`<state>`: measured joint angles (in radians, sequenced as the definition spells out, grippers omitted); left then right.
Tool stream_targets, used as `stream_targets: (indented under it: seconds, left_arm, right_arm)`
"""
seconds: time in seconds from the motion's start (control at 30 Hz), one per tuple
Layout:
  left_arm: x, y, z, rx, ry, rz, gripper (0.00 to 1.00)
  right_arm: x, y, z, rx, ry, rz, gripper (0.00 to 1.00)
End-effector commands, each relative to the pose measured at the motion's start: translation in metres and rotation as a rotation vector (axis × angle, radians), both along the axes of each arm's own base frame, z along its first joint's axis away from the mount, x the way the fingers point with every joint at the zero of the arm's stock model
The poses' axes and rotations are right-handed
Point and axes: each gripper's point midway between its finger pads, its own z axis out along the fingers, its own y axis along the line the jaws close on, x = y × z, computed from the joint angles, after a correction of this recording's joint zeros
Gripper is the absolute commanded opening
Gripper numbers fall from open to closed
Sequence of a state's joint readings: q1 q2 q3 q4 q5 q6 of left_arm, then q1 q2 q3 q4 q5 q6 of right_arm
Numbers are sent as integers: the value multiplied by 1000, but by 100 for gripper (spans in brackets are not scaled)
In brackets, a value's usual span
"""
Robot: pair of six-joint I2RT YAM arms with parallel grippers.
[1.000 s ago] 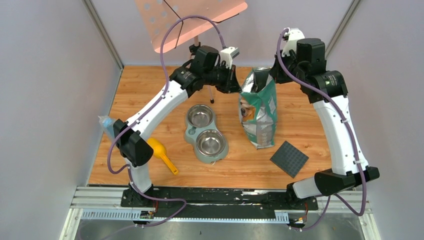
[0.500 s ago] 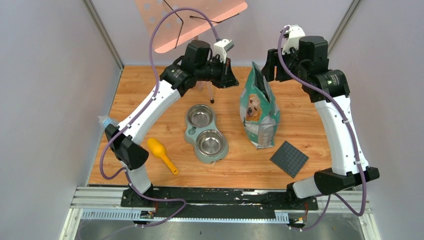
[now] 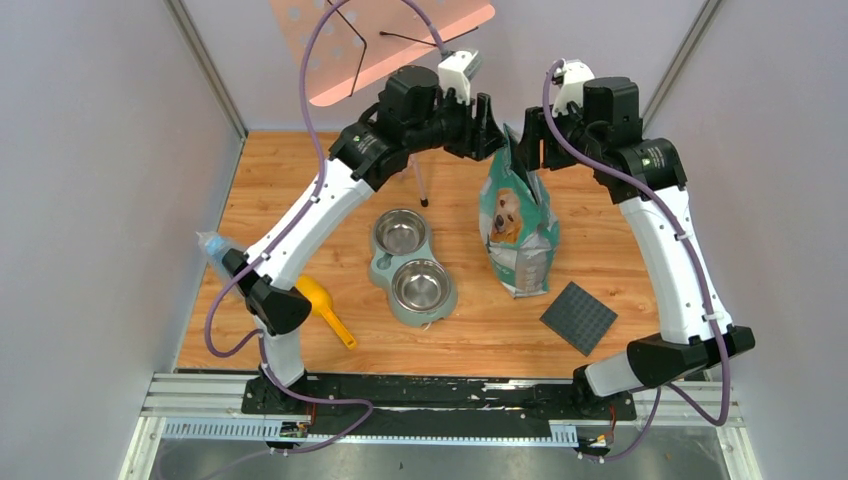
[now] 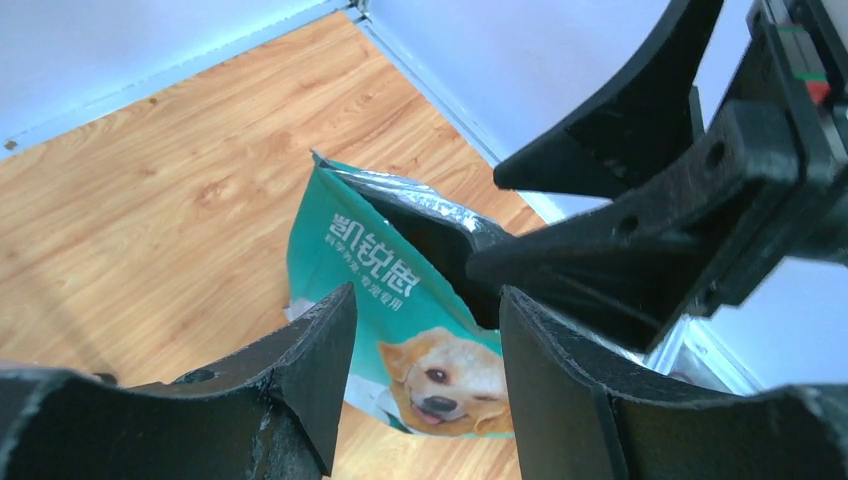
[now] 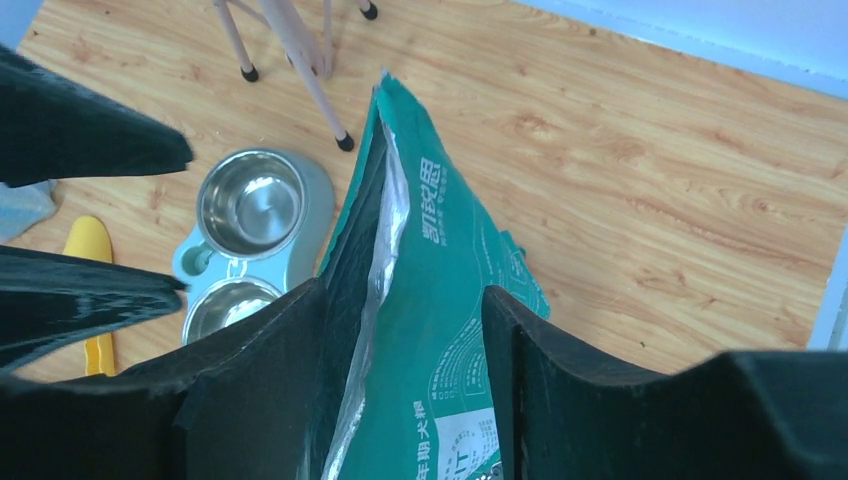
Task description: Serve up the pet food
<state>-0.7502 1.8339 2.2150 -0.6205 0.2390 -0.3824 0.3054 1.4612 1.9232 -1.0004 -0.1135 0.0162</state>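
Observation:
A teal-green bag (image 3: 517, 232) printed with a golden dog stands upright on the wooden table, its top unsealed. The pet food is hidden; the bag's mouth (image 5: 352, 255) shows only dark interior. My left gripper (image 3: 492, 128) hangs open just left of the bag's top, and the bag (image 4: 352, 250) shows between its fingers without touching them. My right gripper (image 3: 530, 140) is open at the top's right side. In the right wrist view its fingers (image 5: 500, 330) straddle the bag's rear wall (image 5: 440, 260) without pinching it. A double steel bowl (image 3: 412, 266) sits left of the bag.
A yellow scoop (image 3: 326, 309) lies at the front left, and a black square mat (image 3: 578, 317) at the front right. A pink perforated stand (image 3: 385, 35) rises behind, with a leg (image 3: 421, 187) down near the bowls. A bluish object (image 3: 212, 244) sits at the left edge.
Both grippers let go of the bag's top and opened. The bag straightened upright. The left gripper pulled back left, then swung right again to the bag's top.

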Motion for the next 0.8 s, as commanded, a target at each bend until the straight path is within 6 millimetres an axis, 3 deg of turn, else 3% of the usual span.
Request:
stream_targets:
  seconds: [0.0,0.13,0.37,0.53,0.77]
  left_arm:
    - [13,-14,-17,15,47,66,62]
    - [22,-24,-26,20,59,89,60]
    - [27,-36,-42,37,78,100,55]
    - [23,-40,-33,-2,94,93,56]
    - [18,-3,-8,-18,85,211,61]
  right_arm:
    - [-17,-4,5,-25,-24,20,57]
    - [-20,-14,-9,-61,-2,-17,46]
    - [-27,-8,-23,-41,38,10,35]
    - [-23,0,-26,-49,39,23,30]
    - [-26,11,-22,-25,36,30,26]
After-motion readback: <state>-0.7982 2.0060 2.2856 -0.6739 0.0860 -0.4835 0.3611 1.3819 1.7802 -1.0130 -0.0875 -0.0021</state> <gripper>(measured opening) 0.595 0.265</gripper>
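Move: The left rim of the food bag's open mouth lies about 3 cm ahead of the left hand, 6 cm to its right and some 8 cm below. The right hand's target is the mouth's right rim, roughly 3 cm back, 1 cm to its left and 4 cm below. The bowls sit about 14 cm left of the left hand and 7 cm back, the dark mat some 12 cm right of the right hand and 19 cm back, both far below. Lower the left gripper about 7 cm with its fingers kept wide open, carrying it some 3 cm forward and to the right, its tips dipping about 10 degrees, up to the bag's left rim. Meanwhile bring the right gripper down and back about 3 cm each, so one finger goes inside the mouth and one outside the right rim, and close its fingers to about half their starting gap. ##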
